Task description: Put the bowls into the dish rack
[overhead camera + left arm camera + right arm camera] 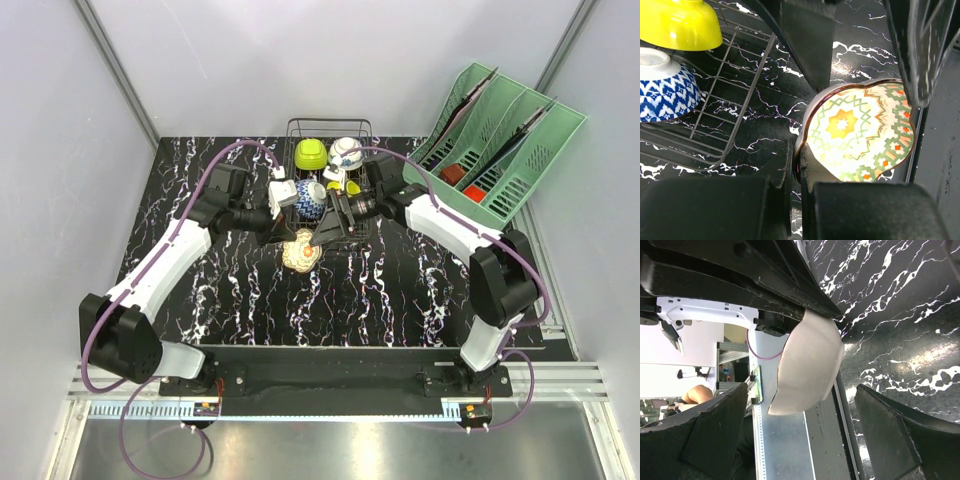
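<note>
My left gripper (pixel 292 232) (pixel 799 155) is shut on the rim of a cream bowl (pixel 300 251) (pixel 860 132) with a scalloped edge and a green, orange and yellow pattern inside. It holds the bowl tilted on its side just in front of the dark wire dish rack (pixel 330 128) (pixel 735 125). My right gripper (pixel 326 232) (pixel 800 435) is open, its fingers standing either side of the bowl's plain outer wall (pixel 807 365) without touching it. In the rack sit a lime-green bowl (pixel 310 154), a white and blue bowl (pixel 346 152), a blue floral bowl (pixel 308 200) (pixel 665 92) and a yellow bowl (pixel 352 187) (pixel 680 25).
A mint-green slotted organizer (pixel 500 140) stands at the back right. The black marbled table (pixel 250 300) stretches in front of the arms, with a metal rail along its near edge (pixel 785 450). Both wrists crowd together at the rack's front side.
</note>
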Robot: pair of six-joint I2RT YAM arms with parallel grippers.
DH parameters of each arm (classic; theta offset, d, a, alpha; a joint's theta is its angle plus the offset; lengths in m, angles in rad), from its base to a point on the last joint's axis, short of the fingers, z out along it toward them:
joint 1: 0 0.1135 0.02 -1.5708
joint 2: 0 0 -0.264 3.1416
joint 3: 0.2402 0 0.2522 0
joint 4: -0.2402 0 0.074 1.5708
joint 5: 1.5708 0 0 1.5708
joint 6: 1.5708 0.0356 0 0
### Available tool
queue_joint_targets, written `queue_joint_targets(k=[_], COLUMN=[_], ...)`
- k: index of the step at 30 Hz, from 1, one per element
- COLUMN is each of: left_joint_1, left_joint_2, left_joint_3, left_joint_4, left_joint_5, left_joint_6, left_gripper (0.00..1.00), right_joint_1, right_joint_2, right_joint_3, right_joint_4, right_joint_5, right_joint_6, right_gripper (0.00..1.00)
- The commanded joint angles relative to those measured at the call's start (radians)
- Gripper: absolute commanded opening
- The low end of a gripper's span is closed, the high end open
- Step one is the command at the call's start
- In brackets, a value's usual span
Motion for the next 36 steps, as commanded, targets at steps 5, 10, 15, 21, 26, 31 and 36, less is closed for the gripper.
queue_joint_targets(k=[5, 10, 15, 21, 26, 31, 36], left_joint_1=[-0.006, -0.006, -0.009, -0.015, -0.017, -0.018, -0.021], left_joint_2=[-0.028, -0.025, -0.025, -0.029, -0.031, -0.029, -0.029], left_joint_3=[0.052, 0.050, 0.041, 0.035, 0.032, 0.024, 0.015], left_joint_4=[0.067, 0.071, 0.071, 0.071, 0.074, 0.077, 0.082], left_joint_5=[0.026, 0.029, 0.034, 0.034, 0.029, 0.029, 0.023], left_joint_6=[-0.026, -0.030, -0.032, -0.035, -0.035, -0.036, -0.035], left_gripper=[0.00, 0.00, 0.00, 0.00, 0.00, 0.00, 0.00], right_joint_1=[0.044, 0.050, 0.050, 0.049, 0.050, 0.049, 0.049], right_joint_2=[0.033, 0.042, 0.053, 0.071, 0.071, 0.074, 0.091], right_joint_3=[0.043, 0.063, 0.079, 0.100, 0.097, 0.100, 0.111], right_joint_4=[0.020, 0.019, 0.013, 0.003, 0.002, 0.003, 0.002], right_joint_5=[-0.050, -0.053, -0.056, -0.063, -0.074, -0.118, -0.169], right_joint_6=[-0.002, -0.008, -0.014, -0.020, -0.023, -0.011, 0.007], right_gripper=[0.94, 0.92, 0.90, 0.86, 0.65, 0.44, 0.10])
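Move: The patterned bowl hangs by its rim in the left gripper, its middle some 4 cm back, 3 cm right and 2 cm below that hand. From the wide-open right gripper its middle lies about 4 cm left, 1 cm back and 2 cm below. In the rack, the blue-white bowl stands roughly 10 cm ahead and 2 cm left of the right hand, the yellow bowl about 12 cm ahead and 6 cm right, both some 12 cm lower. Ease the right gripper about 2 cm left so its open fingers straddle the patterned bowl, then close them to roughly half open while sinking some 1.5 cm, one finger on the mouth side and the other on the outer underside, to pinch the bowl. Keep the left gripper almost still, shut on the rim. ##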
